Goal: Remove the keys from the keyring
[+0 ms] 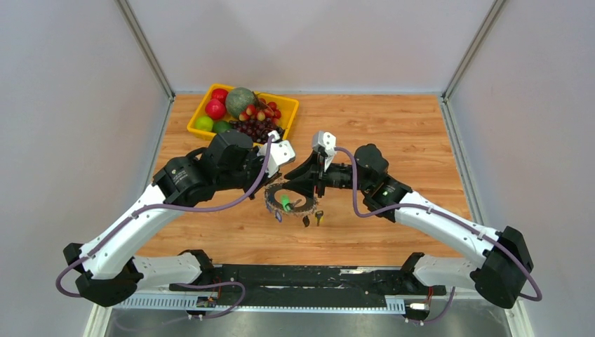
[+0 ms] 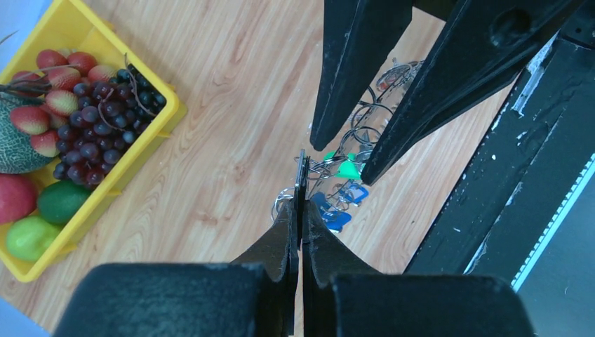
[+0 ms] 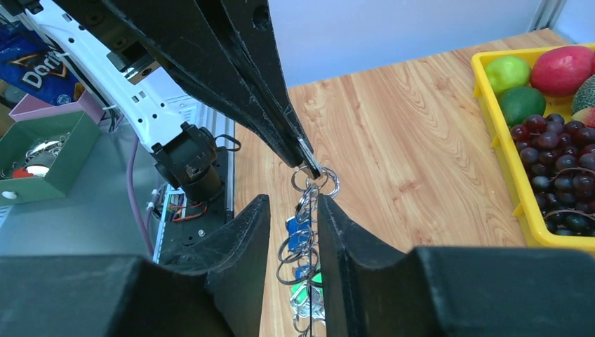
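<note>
The keyring [image 1: 289, 208] is held up on edge above the wooden table, with my left gripper [image 1: 275, 184] shut on its rim. In the left wrist view the keyring [image 2: 302, 168] is a thin dark edge pinched between my left gripper [image 2: 302, 207] fingertips. Keys with blue heads [image 2: 335, 214] and a green head [image 2: 346, 168] hang on small rings beyond. My right gripper [image 3: 295, 210] is open and straddles the hanging keys [image 3: 295, 228], with a gap on its left side. A black key [image 1: 306, 220] and a yellow key [image 1: 319, 216] hang from the keyring.
A yellow fruit tray [image 1: 291, 105] with grapes, apples, limes and a melon stands at the back left of the table; its rim [image 3: 499, 133] lies left of my right gripper. A black rail [image 1: 316, 277] runs along the near edge. A green box [image 3: 42, 154] sits off the table.
</note>
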Controlling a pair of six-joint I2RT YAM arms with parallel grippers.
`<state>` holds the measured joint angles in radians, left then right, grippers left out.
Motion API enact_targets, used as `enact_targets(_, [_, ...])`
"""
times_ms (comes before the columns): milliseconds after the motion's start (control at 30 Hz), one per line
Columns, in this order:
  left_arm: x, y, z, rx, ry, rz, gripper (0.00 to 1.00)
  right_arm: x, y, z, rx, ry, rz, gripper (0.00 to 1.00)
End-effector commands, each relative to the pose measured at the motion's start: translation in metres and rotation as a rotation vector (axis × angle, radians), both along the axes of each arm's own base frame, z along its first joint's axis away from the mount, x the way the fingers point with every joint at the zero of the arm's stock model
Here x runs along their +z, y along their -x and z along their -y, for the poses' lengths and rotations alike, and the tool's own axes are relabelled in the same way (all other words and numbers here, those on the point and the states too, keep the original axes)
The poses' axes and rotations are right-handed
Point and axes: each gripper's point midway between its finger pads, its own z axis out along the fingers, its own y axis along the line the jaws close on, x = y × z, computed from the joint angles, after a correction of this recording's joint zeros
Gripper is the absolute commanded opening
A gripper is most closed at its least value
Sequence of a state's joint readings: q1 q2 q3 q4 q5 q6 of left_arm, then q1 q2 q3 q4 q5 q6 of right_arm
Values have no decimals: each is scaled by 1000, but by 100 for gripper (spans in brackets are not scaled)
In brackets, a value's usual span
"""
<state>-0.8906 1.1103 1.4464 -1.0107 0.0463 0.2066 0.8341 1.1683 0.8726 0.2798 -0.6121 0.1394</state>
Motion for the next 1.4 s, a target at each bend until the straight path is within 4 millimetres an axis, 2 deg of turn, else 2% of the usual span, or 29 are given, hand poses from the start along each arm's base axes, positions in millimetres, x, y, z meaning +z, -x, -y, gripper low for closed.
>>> enact_targets(0, [30, 1, 7, -6, 106, 50, 0, 16, 6, -8, 48, -19, 52, 33])
enact_targets(333, [38, 7, 7, -12, 137, 41, 0, 13, 0, -15, 17, -10, 43, 10])
enact_targets(400, [39, 7, 4, -5, 136, 44, 0, 14, 0, -15, 14, -13, 42, 11])
enact_targets(500, [37, 9, 5, -11, 140, 32, 0, 13, 3, -14, 23, -12, 42, 23])
enact_targets(600, [36, 10, 7, -10, 145, 18, 0, 14, 4, -15, 30, -12, 49, 24])
enact_targets(633, [36, 10, 8, -11, 146, 17, 0, 14, 4, -16, 30, -11, 50, 23])
enact_targets(800, [38, 11, 9, -14, 156, 13, 0, 15, 5, -16, 26, -13, 56, 0])
enact_targets(933, [38, 10, 8, -1, 160, 11, 0, 17, 2, -13, -2, -17, 57, 0])
enact_targets(1133, [28, 4, -5, 96, 124, -1, 0, 21, -9, 2, -128, -48, 28, 0])
enact_targets(1367, [6, 13, -1, 66, 113, -62, 0, 37, 1, 12, -130, -176, -18, 0])
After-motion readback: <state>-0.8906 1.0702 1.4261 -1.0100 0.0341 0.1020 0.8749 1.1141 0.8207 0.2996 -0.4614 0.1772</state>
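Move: My left fingers already pinch the keyring. The small wire loop beside their tips, which my right hand goes for, lies about 1 cm right of my left hand, 1 cm back and 1 cm below it. From my half-open right hand that loop is roughly 2 cm left, level ahead and 1 cm down. The green tag hangs 7 cm below my right hand, 1 cm back; the blue tag is 3 cm left of the green one and about as low. I bring my right fingers about 1.5 cm left and 1 cm down onto the loop at my left fingertips, nearly shut them, reopen a little, then shut them fully and pinch the wire. Then I draw the right hand back to the right some 2 cm, rising about 1 cm and turning slightly clockwise. My left hand keeps its pinch, easing back about 1 cm. ##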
